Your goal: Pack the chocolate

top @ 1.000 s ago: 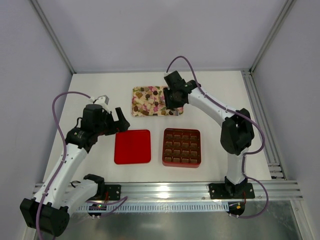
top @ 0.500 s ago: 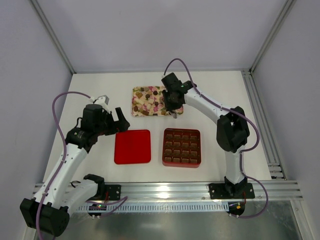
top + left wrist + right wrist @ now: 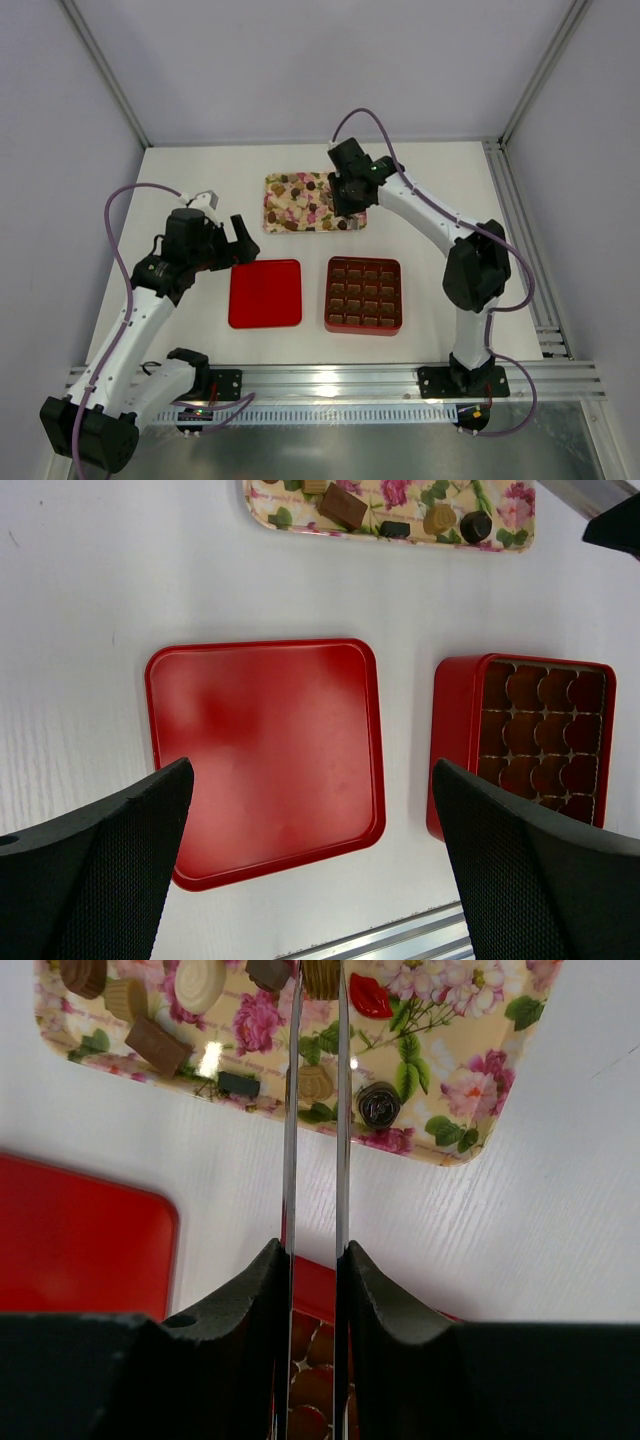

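Several pieces of chocolate lie on a pink-green floral tray at the back of the table. My right gripper hangs over the tray's right part. In the right wrist view its thin metal blades stand close together, and a tan chocolate sits pinched between them at the top edge, where the right gripper ends. Below it lie another tan piece, a dark swirl piece and a red lip-shaped piece. The left gripper is wide open above the table, holding nothing.
A red box with a brown gridded insert stands at front centre, also in the left wrist view as the red box. A flat red lid lies to its left. A metal rail runs along the near edge.
The right gripper dipped toward the tray's right end, drew its blades closer together, then rose slightly. The left arm has not moved.
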`<action>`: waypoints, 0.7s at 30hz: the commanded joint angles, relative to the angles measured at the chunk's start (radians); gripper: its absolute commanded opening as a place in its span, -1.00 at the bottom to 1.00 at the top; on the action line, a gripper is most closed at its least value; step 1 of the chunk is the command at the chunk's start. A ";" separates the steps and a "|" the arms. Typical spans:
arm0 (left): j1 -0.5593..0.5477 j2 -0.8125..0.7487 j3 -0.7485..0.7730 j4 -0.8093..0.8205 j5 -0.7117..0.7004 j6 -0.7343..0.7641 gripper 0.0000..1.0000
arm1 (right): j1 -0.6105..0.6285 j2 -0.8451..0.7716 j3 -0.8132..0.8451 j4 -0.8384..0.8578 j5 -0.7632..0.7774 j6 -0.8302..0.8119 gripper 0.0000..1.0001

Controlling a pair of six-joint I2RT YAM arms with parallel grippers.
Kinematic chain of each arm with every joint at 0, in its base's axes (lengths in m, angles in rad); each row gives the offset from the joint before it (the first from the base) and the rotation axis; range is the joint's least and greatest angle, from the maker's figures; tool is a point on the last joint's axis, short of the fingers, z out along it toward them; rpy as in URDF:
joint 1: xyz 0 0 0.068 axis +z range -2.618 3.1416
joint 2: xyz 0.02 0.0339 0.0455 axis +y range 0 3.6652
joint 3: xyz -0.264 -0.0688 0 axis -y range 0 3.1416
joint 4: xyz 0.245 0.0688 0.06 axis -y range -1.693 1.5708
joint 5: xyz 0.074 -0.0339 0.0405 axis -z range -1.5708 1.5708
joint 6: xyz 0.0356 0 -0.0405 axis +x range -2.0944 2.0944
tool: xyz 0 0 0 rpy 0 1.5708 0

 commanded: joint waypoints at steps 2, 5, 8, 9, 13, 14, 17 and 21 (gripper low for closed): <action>0.004 -0.014 0.024 0.014 0.005 0.013 0.99 | 0.005 -0.163 0.008 -0.004 -0.010 -0.004 -0.63; 0.004 -0.011 0.026 0.014 0.002 0.013 0.99 | 0.006 -0.240 -0.053 -0.010 -0.034 0.001 -0.63; 0.004 -0.013 0.026 0.013 0.004 0.011 0.99 | 0.005 -0.332 -0.144 -0.010 -0.059 0.004 -0.63; 0.004 -0.013 0.026 0.013 0.004 0.013 0.99 | 0.005 -0.360 -0.168 -0.010 -0.064 0.007 -0.63; 0.004 -0.016 0.027 0.013 0.002 0.013 1.00 | 0.020 -0.510 -0.322 -0.013 -0.078 0.019 -0.63; 0.004 -0.016 0.027 0.013 0.002 0.013 1.00 | 0.028 -0.533 -0.343 -0.015 -0.071 0.022 -0.63; 0.004 -0.014 0.026 0.011 0.002 0.011 0.99 | 0.050 -0.620 -0.431 -0.018 -0.070 0.038 -0.63; 0.004 -0.008 0.026 0.013 0.004 0.013 0.99 | 0.103 -0.697 -0.514 -0.029 -0.053 0.062 -0.63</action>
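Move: The right gripper already holds the tongs with a ribbed gold chocolate between their tips, just clear of the tray. The box it goes to lies about 20 cm back and 5 cm to its right, some 12 cm lower. The flowered tray's middle is roughly 4 cm ahead and 5 cm left, 14 cm below; the red lid is about 20 cm back and 16 cm left, equally low. From the idle left gripper, the box lies some 22 cm right, 7 cm back and 17 cm down. Lift the right gripper clear of the tray first, about 8 cm up, swinging into a quick sweep back towards the box, nearly 14 cm, with some 5 cm to the right. Sink a couple of centimetres near the end, tilt only slightly, and keep the grip on the tongs so the chocolate stays pinched in their tips. ##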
